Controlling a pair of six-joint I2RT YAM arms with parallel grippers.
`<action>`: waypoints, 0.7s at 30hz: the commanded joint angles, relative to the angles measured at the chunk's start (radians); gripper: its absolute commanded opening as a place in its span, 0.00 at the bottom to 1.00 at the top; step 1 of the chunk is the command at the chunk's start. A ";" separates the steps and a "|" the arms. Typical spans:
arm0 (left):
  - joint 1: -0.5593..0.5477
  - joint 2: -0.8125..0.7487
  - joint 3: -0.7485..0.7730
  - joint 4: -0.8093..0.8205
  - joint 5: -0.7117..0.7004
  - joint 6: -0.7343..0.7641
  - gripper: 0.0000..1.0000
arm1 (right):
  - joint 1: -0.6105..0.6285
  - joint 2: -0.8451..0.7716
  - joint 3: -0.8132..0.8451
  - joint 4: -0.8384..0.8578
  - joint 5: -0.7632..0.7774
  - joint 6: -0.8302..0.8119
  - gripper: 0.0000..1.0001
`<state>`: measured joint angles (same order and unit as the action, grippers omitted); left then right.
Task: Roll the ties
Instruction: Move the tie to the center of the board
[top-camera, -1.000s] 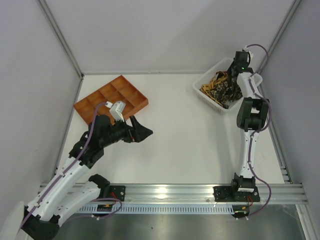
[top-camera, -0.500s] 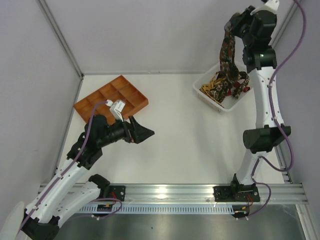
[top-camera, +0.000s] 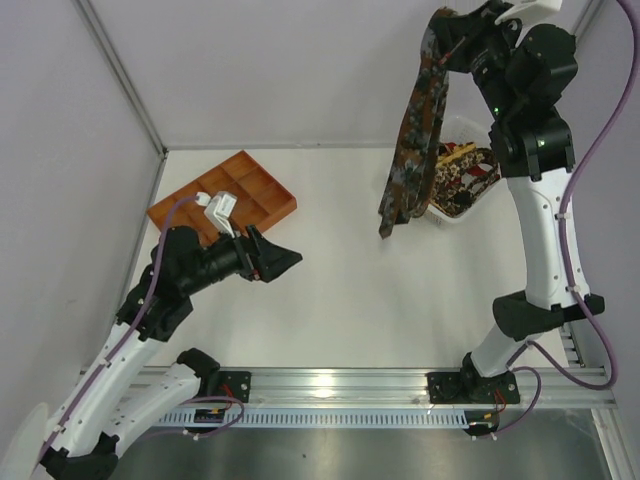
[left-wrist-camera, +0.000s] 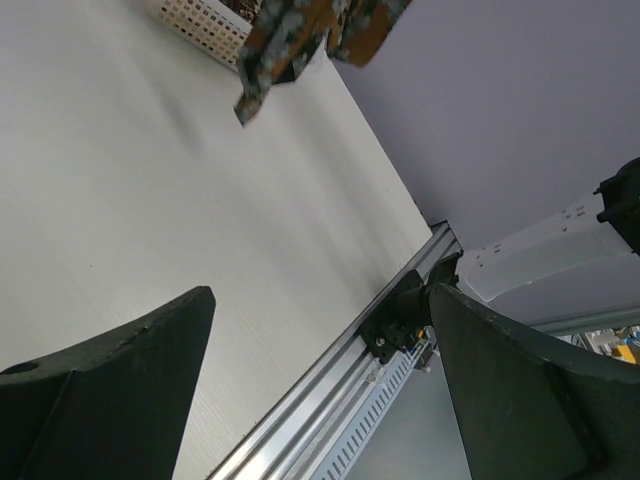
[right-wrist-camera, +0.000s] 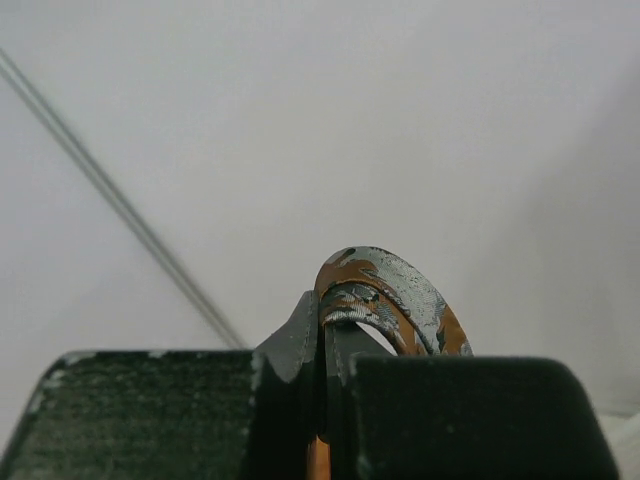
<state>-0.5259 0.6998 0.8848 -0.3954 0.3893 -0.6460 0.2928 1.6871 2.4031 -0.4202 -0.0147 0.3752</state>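
Observation:
A long tie (top-camera: 412, 130) patterned in brown, rust and grey hangs high over the table, its ends dangling down to the left of the white basket (top-camera: 447, 215). My right gripper (top-camera: 447, 27) is shut on the tie's top fold. In the right wrist view the fabric loops (right-wrist-camera: 400, 290) over the closed right gripper (right-wrist-camera: 325, 345). More ties (top-camera: 465, 172) lie bunched in the basket. My left gripper (top-camera: 286, 259) hovers open and empty over the left middle of the table. In the left wrist view the left gripper (left-wrist-camera: 320, 385) faces the bare table and the metal rail.
An orange compartment tray (top-camera: 245, 180) sits at the back left, just behind my left wrist. The metal rail (top-camera: 330, 382) runs along the near edge. Grey walls enclose the back and both sides. The basket's wall (left-wrist-camera: 205, 20) shows in the left wrist view.
My right arm has risen and swung left, pulling one tie up out of the basket until it hangs free. The left arm has shifted slightly, still open.

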 joint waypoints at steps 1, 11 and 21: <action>-0.005 -0.029 0.084 -0.040 -0.053 0.037 0.97 | 0.064 -0.108 -0.117 -0.038 -0.076 0.071 0.00; -0.005 -0.122 0.043 0.157 -0.035 0.080 1.00 | 0.180 -0.430 -0.629 -0.017 -0.152 0.218 0.00; -0.198 -0.093 -0.314 0.785 -0.101 0.176 1.00 | 0.193 -0.572 -0.707 -0.032 -0.372 0.364 0.00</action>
<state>-0.6182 0.5751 0.5644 0.1532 0.3656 -0.5968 0.4828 1.1530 1.6810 -0.4934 -0.2905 0.6727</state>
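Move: The right hand already holds the tie high in the air; the board's centre lies about 8 cm back, 15 cm left and 61 cm below it. From that hand, the white basket of ties is some 18 cm ahead, 18 cm right and 57 cm down, and the brown compartment tray about 6 cm ahead, 51 cm left and 60 cm down. From the empty left hand, the board's centre is roughly 16 cm ahead, 9 cm right and 31 cm down. Keeping its pinch on the tie, the right hand draws back about 16 cm while sinking some 11 cm and easing left, away from the basket and towards the board's centre, the wrist swinging counter-clockwise and tipping its upturned fingers down to near level. The left hand, wide open and touching nothing, rises about 7 cm and drops back, its fingers tilting up to about level. ##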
